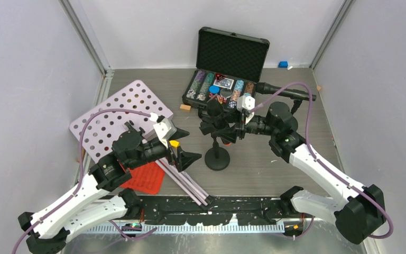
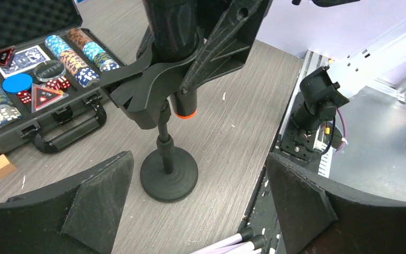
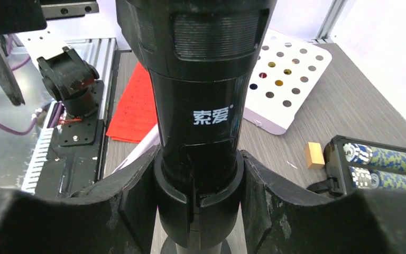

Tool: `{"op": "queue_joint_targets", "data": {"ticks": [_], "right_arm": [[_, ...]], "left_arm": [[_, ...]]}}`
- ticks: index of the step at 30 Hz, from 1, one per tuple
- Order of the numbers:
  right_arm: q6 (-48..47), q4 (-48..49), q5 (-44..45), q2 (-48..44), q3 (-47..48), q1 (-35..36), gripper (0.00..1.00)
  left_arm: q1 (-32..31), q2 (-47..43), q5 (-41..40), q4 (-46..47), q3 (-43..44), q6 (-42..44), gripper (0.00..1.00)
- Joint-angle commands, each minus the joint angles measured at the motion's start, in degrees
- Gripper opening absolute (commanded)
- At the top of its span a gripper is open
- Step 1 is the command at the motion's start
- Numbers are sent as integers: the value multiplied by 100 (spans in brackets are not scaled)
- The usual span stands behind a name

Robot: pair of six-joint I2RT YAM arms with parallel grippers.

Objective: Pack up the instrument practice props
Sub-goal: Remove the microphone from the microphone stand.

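Observation:
A black microphone [image 1: 215, 114] stands upright in the clip of its round-based black pole [image 1: 217, 159] mid-table. My right gripper [image 3: 198, 196] is shut on it, the fingers pressing both sides of the clip around the microphone [image 3: 201, 79]. My left gripper [image 1: 187, 156] is open just left of the pole's base [image 2: 169, 174], with nothing between its fingers. The white hole-punched music rack [image 1: 121, 108] lies flat at the left, its pale legs [image 1: 187, 185] running toward the near edge. A red dimpled sheet lies under my left arm. A second microphone [image 1: 285, 91] lies behind my right arm.
An open black case of poker chips [image 1: 227, 79] sits at the back centre. A small tan block [image 1: 185, 107] lies left of it, and a blue block [image 1: 283, 64] sits by the back wall. Walls close in on three sides.

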Motion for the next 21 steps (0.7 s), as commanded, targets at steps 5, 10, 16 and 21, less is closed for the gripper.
{"op": "queue_joint_targets", "data": {"ticks": [5,10,16,21], "right_arm": [[-435,188,815,-953,-720,-12,43],[-264,-41,1201,-1434,-899,-11,68],[-405,-1022,1383,-1699,-695,-11,85],[-324,-1286,1708,-2172,-738,-11,88]], "left_arm": [[31,-34,10,201,-36,-54,100],[31,214,156,398,-56,-113,100],[31,563,401,623,28,-144,100],[40,758,410,618,169,88,100]]}}
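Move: My right hand has its fingers shut round the microphone at its clip, the microphone's middle about 4 cm above them; the stand's round base lies roughly straight below, some 27 cm down, and the open poker case about 27 cm ahead. From my open left hand the microphone is some 6 cm ahead, 8 cm to the right and 2 cm up, with the stand base beneath it, about 28 cm down. My right hand first draws the gripped microphone and clip to the right, then opens and lets go, backing off to about 5 cm right in all, a little back and down as it turns some 15 degrees clockwise. Partway through, my open left hand starts down and right towards the stand, about 3 cm, tipping slightly down. ##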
